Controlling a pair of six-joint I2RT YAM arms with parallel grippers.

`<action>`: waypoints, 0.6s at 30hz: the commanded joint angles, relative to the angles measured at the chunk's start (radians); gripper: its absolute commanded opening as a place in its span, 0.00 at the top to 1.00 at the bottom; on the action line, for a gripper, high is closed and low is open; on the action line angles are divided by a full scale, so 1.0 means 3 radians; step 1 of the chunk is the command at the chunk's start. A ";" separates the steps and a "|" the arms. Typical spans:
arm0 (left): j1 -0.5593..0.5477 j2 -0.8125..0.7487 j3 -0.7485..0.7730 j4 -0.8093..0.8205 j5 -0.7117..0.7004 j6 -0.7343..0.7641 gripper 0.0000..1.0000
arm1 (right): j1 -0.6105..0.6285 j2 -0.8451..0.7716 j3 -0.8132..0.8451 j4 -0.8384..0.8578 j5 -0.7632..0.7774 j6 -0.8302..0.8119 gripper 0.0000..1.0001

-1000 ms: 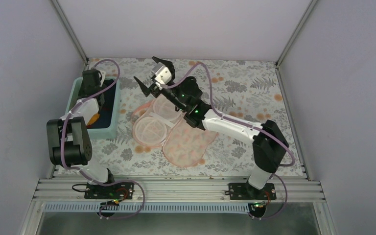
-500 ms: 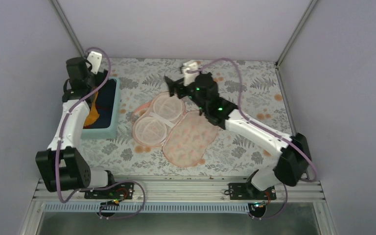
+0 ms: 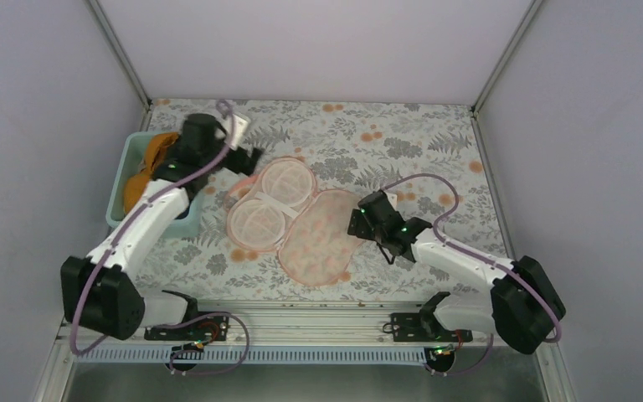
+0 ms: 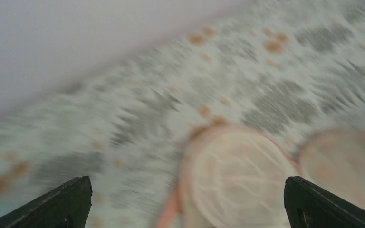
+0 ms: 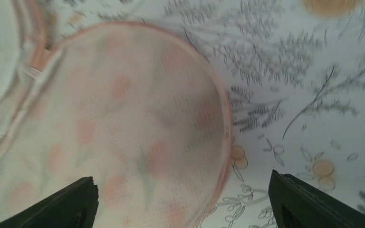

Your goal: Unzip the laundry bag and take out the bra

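The laundry bag lies unzipped and spread flat mid-table, its pale quilted lining facing up. The mustard bra lies in the far end of the teal bin, outside the bag. My left gripper is open and empty, just above the bag's far-left edge. In the blurred left wrist view, the left gripper hangs over a round lining cup. My right gripper is open and empty at the bag's right edge. In the right wrist view, the right gripper straddles the flowered mesh.
The teal bin stands at the table's left edge beside the left wall. A flower-printed cloth covers the table. Walls close the back and both sides. A metal rail runs along the near edge.
My left arm swung right from over the bin to the bag's far-left edge, and the bra now lies in the bin. My right arm drew back from the bag's far end to its right edge.
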 commanded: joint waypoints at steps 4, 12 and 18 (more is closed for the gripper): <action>-0.0409 0.0510 -0.0375 -0.0079 -0.0162 -0.0312 0.00 | 0.0025 0.0473 -0.0216 0.0219 -0.0394 0.0552 0.15; -0.0303 0.1079 -0.0506 0.0060 -0.0209 -0.0548 0.00 | 0.0200 0.0829 -0.0201 0.0541 -0.0665 0.0659 0.44; -0.0032 0.1171 -0.0628 0.0159 -0.0147 -0.0649 0.00 | 0.0100 0.0597 -0.0228 0.0634 -0.0459 0.0669 0.93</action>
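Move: The laundry bag lies spread open. Its right edge is about 7 cm below the right hand, 2 cm back and 1 cm left. The bag's white strip is some 26 cm below the left hand, 7 cm right and 5 cm back; the far mesh circle is 11 cm right and 2 cm ahead, the near one 2 cm right and 11 cm back. The basket sits level with the left hand, 24 cm left and 22 cm below. Left hand sinks 21 cm towards the bag; right drops 7 cm, slides left, fingers closing on the bag's edge. ##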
